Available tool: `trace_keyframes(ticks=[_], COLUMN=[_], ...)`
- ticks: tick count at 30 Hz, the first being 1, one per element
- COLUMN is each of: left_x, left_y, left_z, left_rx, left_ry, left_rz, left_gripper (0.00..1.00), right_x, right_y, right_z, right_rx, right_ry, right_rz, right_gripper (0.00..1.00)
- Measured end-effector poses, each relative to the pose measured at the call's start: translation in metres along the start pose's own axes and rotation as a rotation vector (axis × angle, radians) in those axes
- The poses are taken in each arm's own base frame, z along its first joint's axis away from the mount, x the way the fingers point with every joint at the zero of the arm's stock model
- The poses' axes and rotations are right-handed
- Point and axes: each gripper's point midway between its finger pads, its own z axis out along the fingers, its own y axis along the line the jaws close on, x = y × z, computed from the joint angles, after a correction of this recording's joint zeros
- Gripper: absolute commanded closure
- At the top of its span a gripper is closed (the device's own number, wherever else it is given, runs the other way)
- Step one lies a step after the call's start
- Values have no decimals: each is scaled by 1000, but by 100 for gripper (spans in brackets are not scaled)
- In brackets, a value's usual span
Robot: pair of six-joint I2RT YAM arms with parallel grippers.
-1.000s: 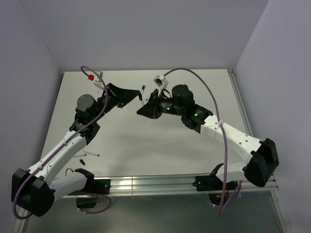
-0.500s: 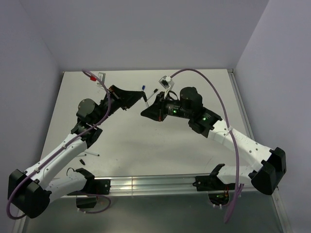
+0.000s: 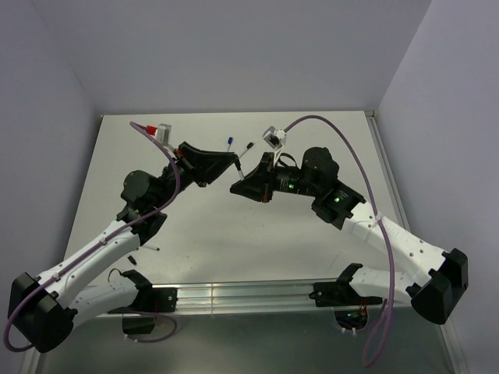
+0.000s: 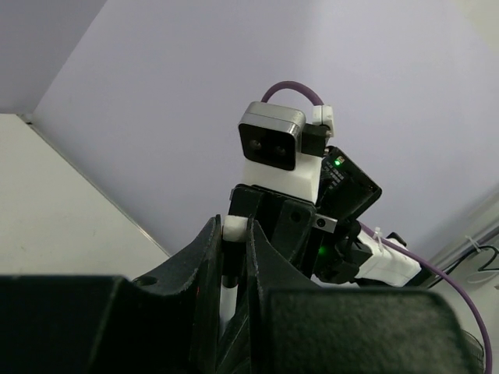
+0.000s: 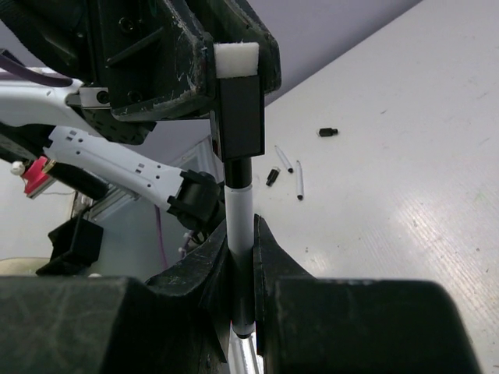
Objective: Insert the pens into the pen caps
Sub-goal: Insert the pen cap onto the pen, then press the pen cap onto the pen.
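Note:
Above the table's middle, my left gripper [image 3: 231, 162] and right gripper [image 3: 237, 185] meet tip to tip. The left gripper [image 4: 236, 227] is shut on a black pen cap [image 5: 238, 117] with a white end. My right gripper [image 5: 242, 234] is shut on a white-barrelled pen [image 5: 239, 210]. That pen's dark front end reaches into the cap's mouth. In the left wrist view the cap [image 4: 236, 228] shows between the jaws with the white barrel [image 4: 226, 292] below it. Two loose pens [image 3: 231, 143] [image 3: 248, 146] lie on the table behind the grippers.
Near the left arm lie another pen [image 3: 148, 247] and a black cap [image 3: 132, 257]. The right wrist view shows two pens [image 5: 283, 158] [image 5: 299, 179] and two small black caps [image 5: 328, 132] [image 5: 271, 177] on the white table [image 3: 312, 140]. Walls enclose the back and sides.
Both grippers have shifted a little to the right together, still joined at the pen and cap. Both arms have changed pose, the right arm's base link swinging right.

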Motion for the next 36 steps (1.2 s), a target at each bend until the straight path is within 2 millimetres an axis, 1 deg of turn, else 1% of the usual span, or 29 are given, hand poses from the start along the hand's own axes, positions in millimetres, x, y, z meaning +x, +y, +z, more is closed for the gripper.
trace_keyframes(ticks=[5,12,25,30,36], left_x=[3,12,24,32,34], left_y=[-15,-31,-42,-42,-49], left_z=[1,1,-3,-5,-3], left_rx=[56,117,163,164,179], left_ry=[-4,6,20,24,1], left_rz=[29,55,123,137,161], left_gripper=[100,100,100,100,100], right_x=[-3,0,6,12,11], right_y=[11,23,35,38,47], right_z=[-5,-12,-20,-23,-27], right_rx=[-44,-102,-167,-187,-237], right_ry=[-16,-20,-24,-13,-17], right_rz=[-25,-50,-78,-72,-55], right_gripper=[100,100,100,100,100])
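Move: The left fingers already hold the cap, and it already sits over the upper end of the pen in the right hand. The pen's middle is about 5 cm below the left hand, 2 cm back and 1 cm to its right. From the left hand, the blue-capped pen lies some 39 cm ahead and 4 cm left, the black-capped pen 37 cm ahead and 3 cm right, both about 40 cm down. The cap is roughly 7 cm above the right hand, 3 cm ahead and 1 cm left. With the cap still on the pen's upper end and both grips kept, the two hands draw back together towards the bases by about 5 cm, drifting some 2 cm to the right and ending slightly higher. On the way the left hand tilts its fingertips up by some 15 degrees, while the right hand turns about 10 degrees counter-clockwise. ##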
